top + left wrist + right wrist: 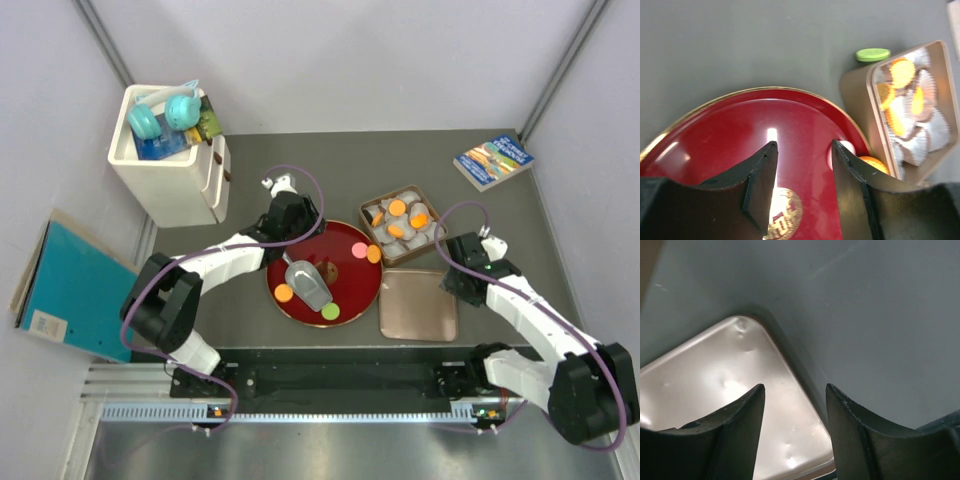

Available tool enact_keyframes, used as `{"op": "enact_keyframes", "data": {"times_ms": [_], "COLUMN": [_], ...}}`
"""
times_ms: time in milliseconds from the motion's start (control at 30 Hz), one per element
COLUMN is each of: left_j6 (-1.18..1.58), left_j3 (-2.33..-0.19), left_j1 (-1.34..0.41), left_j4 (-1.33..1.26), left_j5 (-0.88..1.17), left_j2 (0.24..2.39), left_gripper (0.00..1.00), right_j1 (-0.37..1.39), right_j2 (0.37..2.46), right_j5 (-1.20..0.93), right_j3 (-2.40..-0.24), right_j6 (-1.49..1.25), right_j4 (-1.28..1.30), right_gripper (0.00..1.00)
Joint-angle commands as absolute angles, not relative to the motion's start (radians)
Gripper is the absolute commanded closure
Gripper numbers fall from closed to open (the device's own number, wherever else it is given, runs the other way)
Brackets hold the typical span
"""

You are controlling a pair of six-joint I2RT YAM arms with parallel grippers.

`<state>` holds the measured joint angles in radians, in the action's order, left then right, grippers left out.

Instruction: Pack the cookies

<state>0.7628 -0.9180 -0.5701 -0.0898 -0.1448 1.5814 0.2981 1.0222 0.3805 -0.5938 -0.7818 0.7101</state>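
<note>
Loose cookies lie on the red plate (350, 285): an orange one (284, 293), a green one (330, 311), a pink one (359, 250) and an orange one (373, 254). More orange cookies (398, 208) sit in white paper cups inside the tan box (372, 203). My left gripper (296, 232) hangs open and empty over the plate's far left rim. In the left wrist view the pink cookie (842, 149) and an orange cookie (873, 163) peek from behind the right finger, and a green cookie (872, 54) lies on the table beside the box (855, 95). My right gripper (794, 387) is open over a corner of the tan lid (715, 370).
A metal scoop (308, 283) rests on the plate, next to its gold emblem (782, 215). The lid (418, 304) lies right of the plate. A white bin (175, 165) with headphones stands back left, a book (494, 160) back right, and a teal folder (70, 285) at the left.
</note>
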Motion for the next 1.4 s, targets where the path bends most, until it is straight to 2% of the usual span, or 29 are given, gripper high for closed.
{"op": "enact_keyframes", "data": {"times_ms": [0,433,633,700,733,767,800,833,1100,1367], "left_j6": [0.816,0.828,0.830,0.830,0.830,0.831,0.831,0.833,0.824,0.815], "left_j3": [-0.894,-0.877,-0.862,-0.859,-0.856,-0.854,-0.853,-0.853,-0.845,-0.839], "left_j1": [-0.572,-0.572,-0.575,-0.575,-0.575,-0.575,-0.575,-0.577,-0.581,-0.583], "left_j4": [-0.175,-0.175,-0.178,-0.176,-0.176,-0.176,-0.176,-0.176,-0.172,-0.161], "left_j5": [-0.089,-0.097,-0.094,-0.095,-0.095,-0.094,-0.095,-0.097,-0.104,-0.117], "left_j2": [1.562,1.549,1.545,1.543,1.543,1.542,1.542,1.540,1.536,1.525], "left_gripper": [0.48,0.48,0.48,0.48,0.48,0.48,0.48,0.48,0.48,0.48], "right_j1": [0.298,0.299,0.298,0.299,0.298,0.298,0.298,0.298,0.298,0.316], "right_j2": [1.072,1.201,1.174,1.164,1.163,1.155,1.152,1.151,1.085,0.931], "right_j5": [0.417,0.330,0.284,0.282,0.284,0.282,0.282,0.282,0.279,0.242], "right_j3": [-0.558,-0.566,-0.546,-0.545,-0.543,-0.542,-0.540,-0.540,-0.567,-0.696], "right_j6": [-0.847,-0.825,-0.839,-0.839,-0.839,-0.841,-0.839,-0.839,-0.827,-0.804], "right_j4": [0.692,0.644,0.638,0.646,0.649,0.650,0.652,0.658,0.735,0.874], "right_gripper": [0.50,0.53,0.62,0.75,0.76,0.88,0.96,1.00,1.00,1.00]}}
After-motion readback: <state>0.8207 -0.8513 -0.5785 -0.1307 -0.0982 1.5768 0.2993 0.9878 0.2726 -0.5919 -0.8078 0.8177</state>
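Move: The lid, the flat square pan, has its middle about 8 cm left of the right hand, 3 cm back and 4 cm below, so its right-hand rim runs almost beneath the open fingers. From this hand the cookie box stands some 13 cm ahead and 12 cm to the left, and the red plate about 28 cm left and 4 cm ahead. For the left hand the lid is roughly 20 cm right, 17 cm back and 10 cm below. The right hand sinks about 4 cm onto the right-hand rim of the lid, drawing back slightly and tipping its fingers some 5 degrees towards the base, then edges left and closes the half-open fingers until they pinch the thin rim. With the rim held it draws back about 1.5 cm and then rises some 3 cm, while the left hand, fingers still half open, eases a couple of centimetres down and back over the plate. ##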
